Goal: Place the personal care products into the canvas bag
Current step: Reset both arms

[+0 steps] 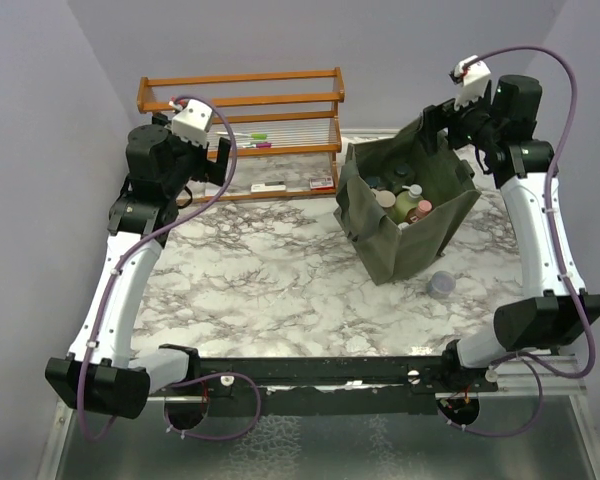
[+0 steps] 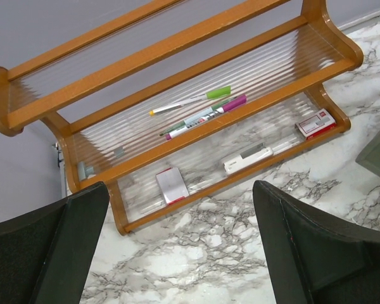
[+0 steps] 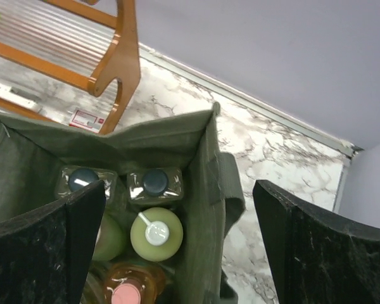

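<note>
The dark olive canvas bag [image 1: 420, 240] stands open on the marble at the right. Personal care products [image 1: 401, 204] stand upright inside it. The right wrist view looks down on a pale green bottle [image 3: 156, 233], two black-capped bottles [image 3: 154, 182], and an amber bottle with a pink cap [image 3: 128, 288]. My right gripper [image 3: 177, 250] hangs open over the bag's wall [image 3: 206, 183] at its far corner and holds nothing; the top view shows this right gripper [image 1: 436, 127] above the bag's back edge. My left gripper [image 2: 177, 253] is open and empty above bare marble in front of the rack, far left of the bag [image 1: 220, 160].
An orange wooden rack [image 1: 250, 120] stands at the back left, holding a green and a pink pen [image 2: 202, 109] and small flat boxes [image 2: 315, 123]. A small round lavender jar [image 1: 441, 284] sits on the marble just in front of the bag. Walls close in on both sides.
</note>
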`<state>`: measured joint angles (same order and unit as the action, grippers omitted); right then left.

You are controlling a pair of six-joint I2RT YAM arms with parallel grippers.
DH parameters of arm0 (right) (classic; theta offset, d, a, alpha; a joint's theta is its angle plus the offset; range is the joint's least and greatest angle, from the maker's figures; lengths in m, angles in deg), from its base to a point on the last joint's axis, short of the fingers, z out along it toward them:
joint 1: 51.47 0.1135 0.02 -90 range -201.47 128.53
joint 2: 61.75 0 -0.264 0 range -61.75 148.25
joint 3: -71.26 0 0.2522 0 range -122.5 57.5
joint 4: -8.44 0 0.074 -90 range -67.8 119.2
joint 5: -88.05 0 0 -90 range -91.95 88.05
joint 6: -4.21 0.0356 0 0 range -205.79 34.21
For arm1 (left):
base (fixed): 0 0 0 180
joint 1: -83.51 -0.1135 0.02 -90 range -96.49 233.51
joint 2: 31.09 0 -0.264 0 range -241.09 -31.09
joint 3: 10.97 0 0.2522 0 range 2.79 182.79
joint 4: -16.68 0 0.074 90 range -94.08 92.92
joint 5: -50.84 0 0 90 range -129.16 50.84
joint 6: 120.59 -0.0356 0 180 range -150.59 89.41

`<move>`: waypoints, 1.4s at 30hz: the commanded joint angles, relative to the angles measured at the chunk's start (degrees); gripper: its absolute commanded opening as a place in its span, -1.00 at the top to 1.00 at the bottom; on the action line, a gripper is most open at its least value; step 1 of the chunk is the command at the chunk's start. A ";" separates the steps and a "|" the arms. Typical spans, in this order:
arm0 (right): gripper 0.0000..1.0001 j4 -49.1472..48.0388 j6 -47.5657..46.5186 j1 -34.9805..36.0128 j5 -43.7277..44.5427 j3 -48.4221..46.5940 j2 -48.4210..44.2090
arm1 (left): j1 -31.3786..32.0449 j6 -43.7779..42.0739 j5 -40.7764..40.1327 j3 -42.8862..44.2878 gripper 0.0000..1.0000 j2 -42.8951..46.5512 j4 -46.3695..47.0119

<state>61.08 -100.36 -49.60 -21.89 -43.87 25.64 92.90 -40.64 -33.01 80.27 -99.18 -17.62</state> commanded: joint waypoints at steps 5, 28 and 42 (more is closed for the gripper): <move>-0.99 -10.38 4.64 -0.22 9.97 9.25 -9.88 | -3.59 2.63 4.85 -6.43 -0.98 5.53 6.28; -0.99 -11.43 3.31 -0.20 6.24 15.78 -21.94 | -4.99 5.64 8.62 -7.34 -0.98 7.58 5.78; -0.99 -5.35 1.08 -0.20 6.92 16.55 -27.91 | -4.99 4.86 1.51 -8.77 -0.98 11.88 5.52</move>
<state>53.34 -98.24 -49.65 -16.16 -27.15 0.11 88.29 -35.76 -28.27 71.94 -90.24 -12.59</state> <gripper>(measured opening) 0.995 0.991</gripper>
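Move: The filled canvas bag's middle is almost straight below the right hand, about 22 cm down, roughly 2 cm back and 3 cm to its left. From that hand, the clear cup is some 19 cm back, 6 cm right and 34 cm down. From the left hand, the bag is about 3 cm ahead, 42 cm right and 24 cm down; the wooden shelf's middle is some 17 cm ahead, 5 cm right and 24 cm down. Draw the empty right gripper back and up, away from the filled canvas bag: about 10 cm back and 6 cm higher, with a brief dip on the way, tipping its fingers up some 15 degrees. Ease the left gripper about 3 cm back from the shelf and a little left, rolling its left side slightly down. Keep both grippers wide open. ##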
